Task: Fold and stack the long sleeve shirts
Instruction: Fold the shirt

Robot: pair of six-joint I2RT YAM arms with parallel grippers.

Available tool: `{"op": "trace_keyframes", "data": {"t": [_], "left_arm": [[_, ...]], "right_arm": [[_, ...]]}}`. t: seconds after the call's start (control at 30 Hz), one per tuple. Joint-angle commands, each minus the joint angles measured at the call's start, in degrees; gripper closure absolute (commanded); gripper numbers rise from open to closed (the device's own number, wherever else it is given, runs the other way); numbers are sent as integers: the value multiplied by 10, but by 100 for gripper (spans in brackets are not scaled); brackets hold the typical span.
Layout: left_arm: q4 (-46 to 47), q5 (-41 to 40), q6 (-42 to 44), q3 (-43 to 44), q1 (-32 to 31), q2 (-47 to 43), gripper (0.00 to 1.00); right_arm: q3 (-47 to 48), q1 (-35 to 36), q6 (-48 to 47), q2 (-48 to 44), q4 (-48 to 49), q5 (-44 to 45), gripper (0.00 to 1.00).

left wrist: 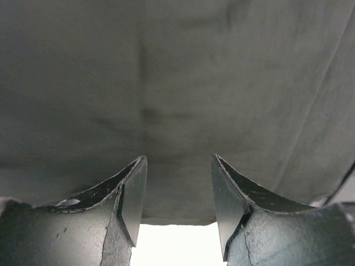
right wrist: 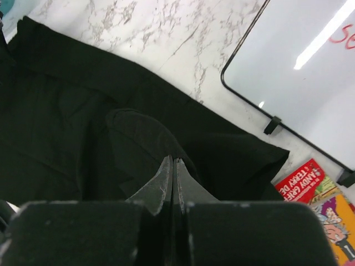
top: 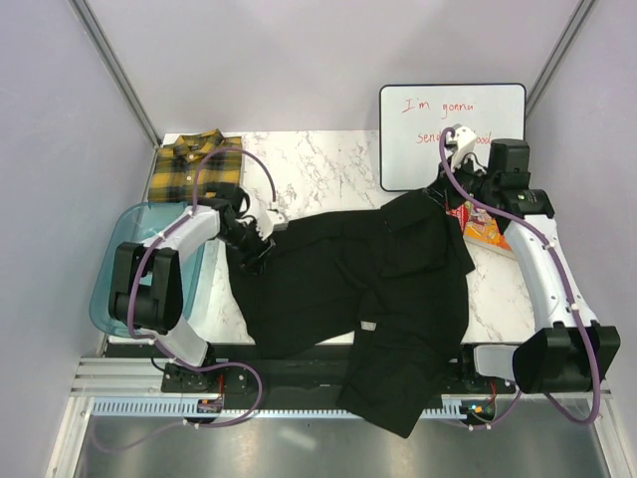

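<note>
The black long sleeve shirt (top: 338, 289) lies spread over the marble table (top: 328, 164), its lower part hanging off the near edge. The yellow-and-black plaid shirt (top: 194, 164) sits folded at the back left corner. My left gripper (top: 257, 249) is at the black shirt's left edge. In the left wrist view the gripper (left wrist: 178, 158) stands open, the cloth (left wrist: 177, 83) just beyond its tips and nothing between them. My right gripper (top: 438, 194) is at the shirt's far right corner. In the right wrist view it (right wrist: 175, 160) is shut, and a raised fold of black cloth (right wrist: 138, 133) runs up to its tips.
A translucent blue tub (top: 129, 214) stands at the left edge beside the left arm. A whiteboard (top: 453, 129) with red writing leans at the back right. A colourful book (top: 485, 229) lies under the right arm, next to the shirt.
</note>
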Motion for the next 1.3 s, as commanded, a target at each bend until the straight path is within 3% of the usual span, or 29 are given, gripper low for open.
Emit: {"op": "trace_keyframes", "data": {"t": [0.0,0.17,0.27,0.4,0.57,0.73,0.87,0.9,0.97,1.0,1.03,1.1,1.13,1.2,1.27], "left_arm": [[18,-54,-58,-47,-22,-10,42],[75,-154,-50,-101,-44,15,41],[89,-235,0,-80,-23,69,44],[96,-282,82,-34,-3,102,44],[55,-218,130,-4,-20,66,36],[19,-130,86,23,-26,2,29],[30,49,19,50,-16,-98,21],[46,80,-17,49,-16,-147,4],[123,151,-73,35,-16,-191,1],[159,161,-145,9,-18,-229,1],[250,160,-184,-10,-22,-252,1],[323,123,-243,-69,-59,-292,1],[347,107,-237,-81,-80,-326,1],[398,38,-197,-110,-149,-351,1],[428,30,-150,-118,-171,-368,1]], "right_arm": [[-9,9,-15,14,21,12,100],[-15,10,-22,29,21,44,100],[-13,9,-23,32,20,57,100],[1,9,-18,21,20,70,100],[22,9,4,7,20,49,100],[51,13,47,3,37,-20,100],[53,42,66,4,61,-60,100],[53,49,65,10,61,-63,100],[48,65,71,17,62,-80,100],[45,70,78,23,62,-84,100],[43,76,103,25,66,-87,100],[26,79,158,29,87,-90,100],[15,79,236,28,120,-92,100],[-22,78,301,25,153,-118,100],[-60,79,395,22,205,-124,100]]}}
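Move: The right hand holds a fold of the shirt up high. The middle of the shirt it is being carried over lies about 20 cm to its left, 7 cm back and 27 cm down; the white tag is some 16 cm left and 21 cm back, the candy books 14 cm right and 4 cm ahead. The left hand's cloth edge is roughly 5 cm left, 2 cm back and 5 cm below; from that hand the near-left corner lies 21 cm back and 2 cm right. The right hand keeps its pinch on the raised fold, sinks about 3 cm, then lifts again and carries it some 8 cm left towards the shirt's middle. The left hand sweeps down and back low over the cloth, then forward and left towards the side edge, before it opens wide and rises fast, ending some 20 cm higher and 9 cm to the right, fingers swinging up towards forward. ##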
